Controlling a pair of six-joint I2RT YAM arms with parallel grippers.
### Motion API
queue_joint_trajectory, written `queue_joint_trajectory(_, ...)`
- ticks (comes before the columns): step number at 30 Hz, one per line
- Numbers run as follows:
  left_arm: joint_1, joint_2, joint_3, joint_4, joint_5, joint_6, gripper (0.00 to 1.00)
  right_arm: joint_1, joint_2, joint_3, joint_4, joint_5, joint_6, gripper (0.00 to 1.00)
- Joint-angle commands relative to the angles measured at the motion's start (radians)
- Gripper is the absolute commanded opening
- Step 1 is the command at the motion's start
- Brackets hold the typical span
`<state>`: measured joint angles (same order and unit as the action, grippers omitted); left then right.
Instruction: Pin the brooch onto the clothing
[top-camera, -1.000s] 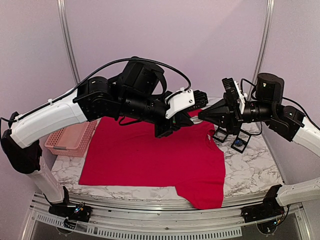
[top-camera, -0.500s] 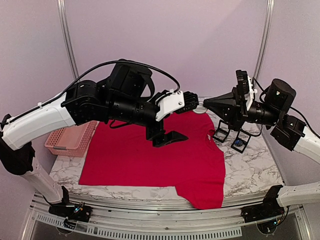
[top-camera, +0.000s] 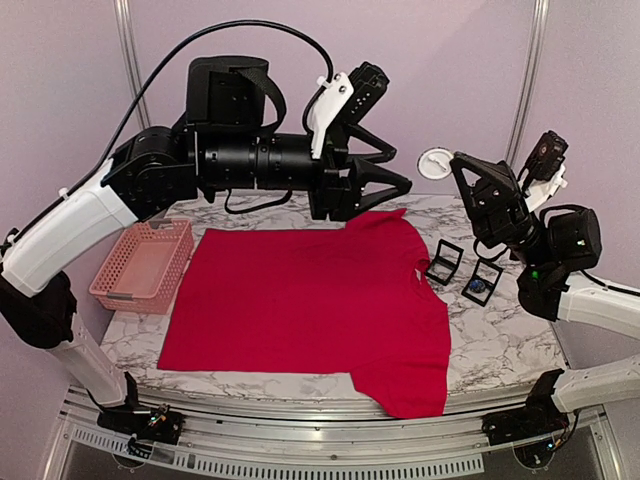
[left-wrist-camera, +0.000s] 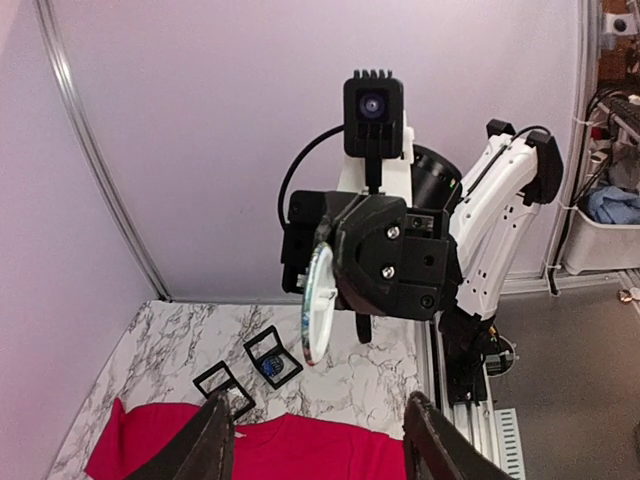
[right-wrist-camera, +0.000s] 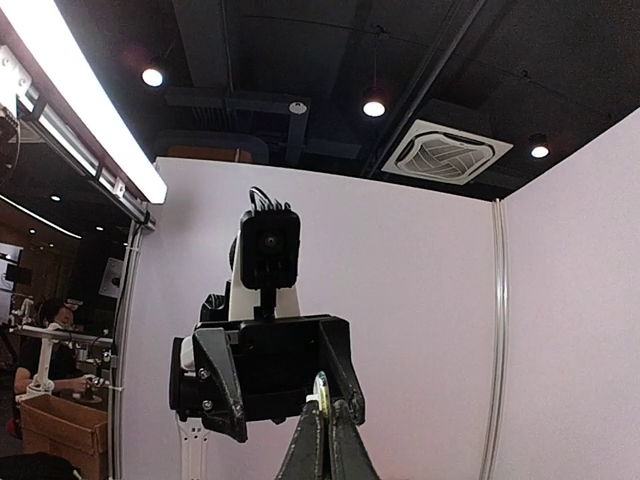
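Note:
The clothing, a red T-shirt (top-camera: 310, 300), lies spread flat on the marble table; its collar edge (left-wrist-camera: 300, 450) shows in the left wrist view. The brooch (top-camera: 436, 163), a round white disc, is held up in the air past the shirt's right shoulder. My right gripper (top-camera: 452, 168) is shut on it. In the left wrist view the brooch (left-wrist-camera: 318, 305) appears edge-on in the right gripper (left-wrist-camera: 336, 292); in the right wrist view only its rim (right-wrist-camera: 321, 388) pokes above the closed fingers (right-wrist-camera: 312, 445). My left gripper (top-camera: 392, 182) hangs open and empty above the shirt's back edge, facing the brooch.
A pink basket (top-camera: 145, 262) stands at the table's left edge. Two small black open boxes (top-camera: 445, 262) (top-camera: 487, 278) sit right of the shirt's collar, one holding a blue item (left-wrist-camera: 270, 365). The table's rail (top-camera: 300, 455) runs along the near side.
My left gripper has risen from already high above the table and gone from shut to open. The right gripper has drawn back to the right and tilted upward, still holding the brooch.

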<state>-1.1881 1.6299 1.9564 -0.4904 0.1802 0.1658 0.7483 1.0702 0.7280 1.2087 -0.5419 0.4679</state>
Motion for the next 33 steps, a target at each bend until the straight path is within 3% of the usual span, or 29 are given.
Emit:
queue_joint_trajectory(1,0.005,0.060,0.031,0.051,0.084,-0.110,0.56,0.014,0.040,-0.008,0.280,0.068,0.070,0.00)
queue_joint_trajectory(7,0.003,0.112,0.079,0.069,0.102,-0.162,0.44,0.016,0.071,0.002,0.338,0.066,0.093,0.00)
queue_joint_trajectory(14,0.002,0.122,0.095,0.064,0.093,-0.161,0.11,0.018,0.074,-0.003,0.322,0.051,0.099,0.00)
queue_joint_trajectory(33,0.004,0.109,0.106,0.054,0.094,-0.162,0.10,0.018,0.039,-0.030,0.203,0.054,0.067,0.00)
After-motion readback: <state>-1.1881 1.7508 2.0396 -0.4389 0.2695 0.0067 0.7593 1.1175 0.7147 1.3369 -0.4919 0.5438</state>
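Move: The brooch stands in the right hand's fingertips, its middle about 3 cm to that hand's left and 1 cm above its hand point. From the open left hand it lies roughly 6 cm to the right, level fore and aft and some 2 cm higher. Far below, about 50 cm down from the left hand, the clothing's middle is some 20 cm ahead and 12 cm left; the left black case is about 33 cm ahead and 24 cm right. The brooch is held up nearly still by the right fingers, which keep their pinch, while the left hand closes the gap: it slides about 4 cm to the right towards the brooch's lower edge, dipping about a centimetre and rolling some 10 degrees. Its fingers shut on the way from half open to almost closed, seeming to pinch the lower edge, then stay there. ##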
